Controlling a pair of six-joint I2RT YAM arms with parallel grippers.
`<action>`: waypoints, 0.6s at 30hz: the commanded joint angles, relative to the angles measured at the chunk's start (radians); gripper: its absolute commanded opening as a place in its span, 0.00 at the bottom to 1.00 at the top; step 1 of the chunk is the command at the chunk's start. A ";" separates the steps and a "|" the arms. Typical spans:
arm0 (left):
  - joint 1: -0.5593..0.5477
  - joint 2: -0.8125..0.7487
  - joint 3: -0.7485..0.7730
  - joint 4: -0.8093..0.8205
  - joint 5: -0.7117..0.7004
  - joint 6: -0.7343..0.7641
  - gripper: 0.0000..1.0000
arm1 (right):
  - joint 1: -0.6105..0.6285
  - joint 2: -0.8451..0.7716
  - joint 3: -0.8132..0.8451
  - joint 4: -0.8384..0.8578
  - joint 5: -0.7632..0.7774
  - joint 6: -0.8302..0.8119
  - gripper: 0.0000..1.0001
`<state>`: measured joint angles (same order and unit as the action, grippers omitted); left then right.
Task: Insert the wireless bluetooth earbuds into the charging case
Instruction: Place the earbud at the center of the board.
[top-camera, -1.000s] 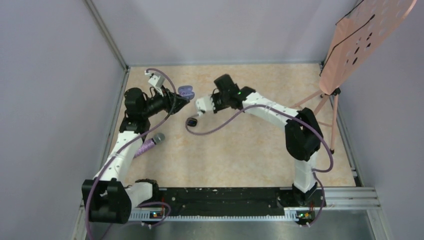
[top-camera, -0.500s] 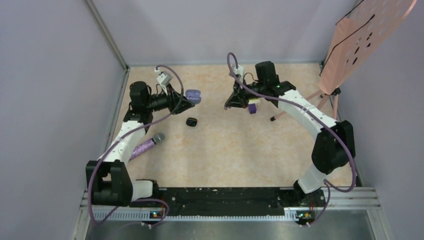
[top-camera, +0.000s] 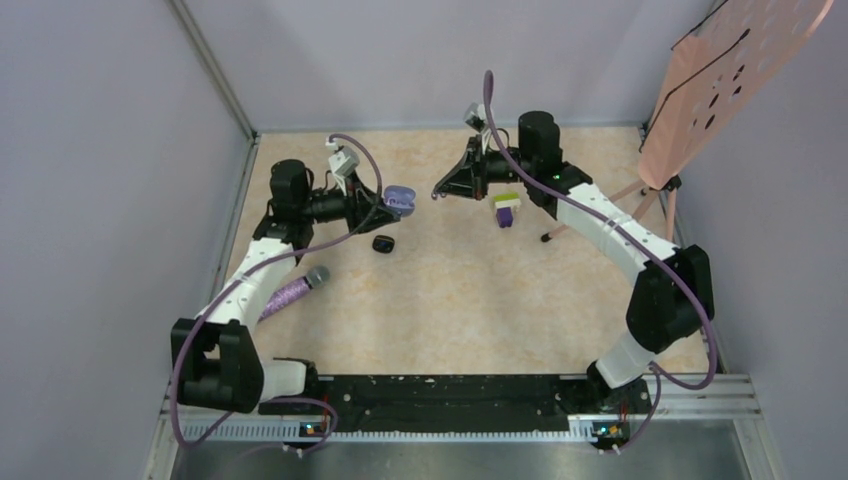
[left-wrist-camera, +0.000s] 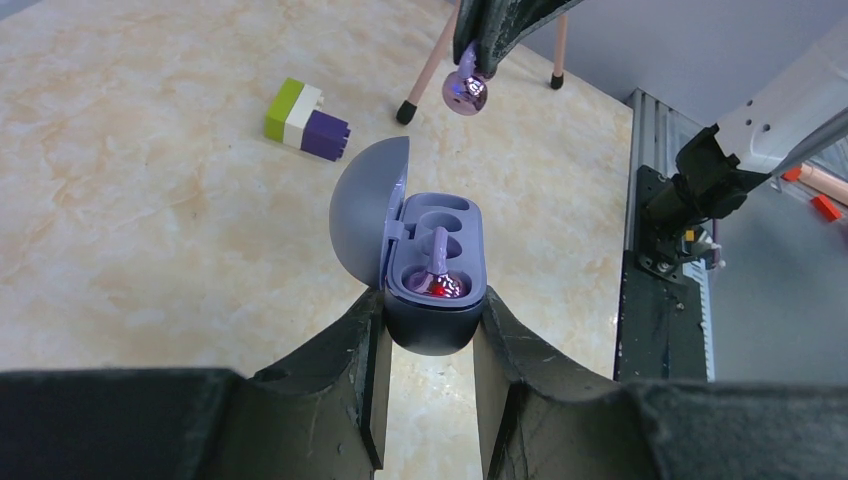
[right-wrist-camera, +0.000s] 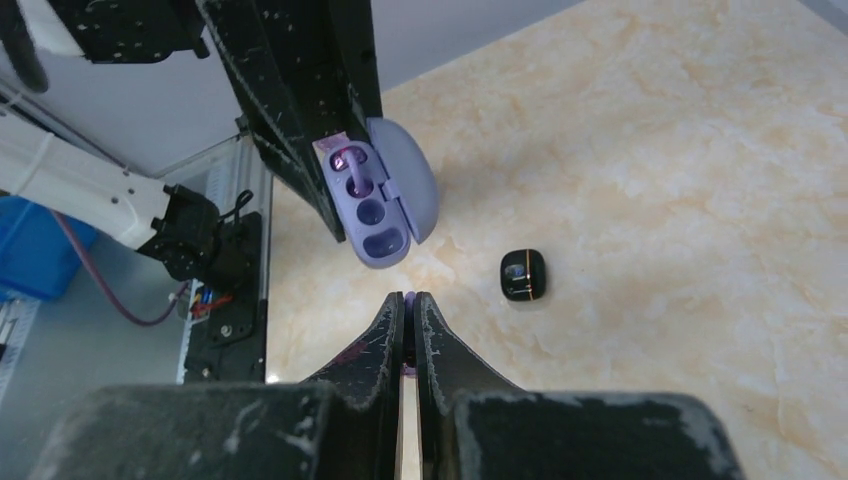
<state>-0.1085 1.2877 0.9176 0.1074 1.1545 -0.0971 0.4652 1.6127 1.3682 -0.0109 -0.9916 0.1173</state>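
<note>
My left gripper (top-camera: 392, 203) is shut on the base of the open purple charging case (top-camera: 400, 197) and holds it above the table. In the left wrist view the gripper (left-wrist-camera: 430, 310) clamps the case (left-wrist-camera: 365, 210). One purple earbud (left-wrist-camera: 440, 280) with a red light sits in the near slot; the far slot is empty. My right gripper (top-camera: 437, 194) is shut on a purple earbud (left-wrist-camera: 466, 90) and hangs just beyond the case. In the right wrist view the gripper (right-wrist-camera: 410, 300) points at the case (right-wrist-camera: 385, 205). A small black rounded piece (top-camera: 383, 243) with a thin gold stripe lies on the table.
A green, white and purple block (top-camera: 507, 207) lies at the back, right of centre. A purple microphone (top-camera: 295, 290) lies at the left. A pink perforated board on a stand (top-camera: 720, 80) is at the back right, its legs (top-camera: 600, 210) on the table. Walls close in three sides.
My right gripper rose and turned its tip toward the case. My left gripper carried the case a little right and forward.
</note>
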 joint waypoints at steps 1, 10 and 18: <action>-0.026 -0.033 0.051 -0.035 -0.065 0.074 0.00 | 0.027 -0.062 -0.003 0.068 0.127 0.039 0.00; -0.034 -0.076 0.028 -0.061 -0.239 0.080 0.00 | 0.127 -0.230 -0.248 -0.189 1.072 -0.132 0.00; -0.034 -0.091 0.004 -0.051 -0.294 0.060 0.00 | 0.141 -0.204 -0.351 -0.535 1.296 -0.019 0.00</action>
<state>-0.1402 1.2320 0.9268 0.0277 0.9016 -0.0307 0.5941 1.4166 1.0676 -0.3553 0.1265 0.0566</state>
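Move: The right hand holds an earbud and is bound for bare board near the centre, about 13 cm to its right, 2 cm ahead and some 29 cm below. The toy block stands roughly 12 cm ahead and 14 cm right of that hand, the stand's foot 5 ahead and 23 right, both about 28 below; the charging case in the left fingers is 8 cm to its left, slightly lower. From the left hand the bare spot lies about 21 cm right, 3 ahead, 25 below. Still pinching the earbud, the right hand leaves the charging case and sweeps down about 14 cm and to its right about 12 cm, towards the open board short of the toy block. Its fingers swing clockwise from pointing left to pointing forward and well down. The left hand keeps its grip on the open charging case, easing some 2 cm forward and turning about 10 degrees counter-clockwise. ##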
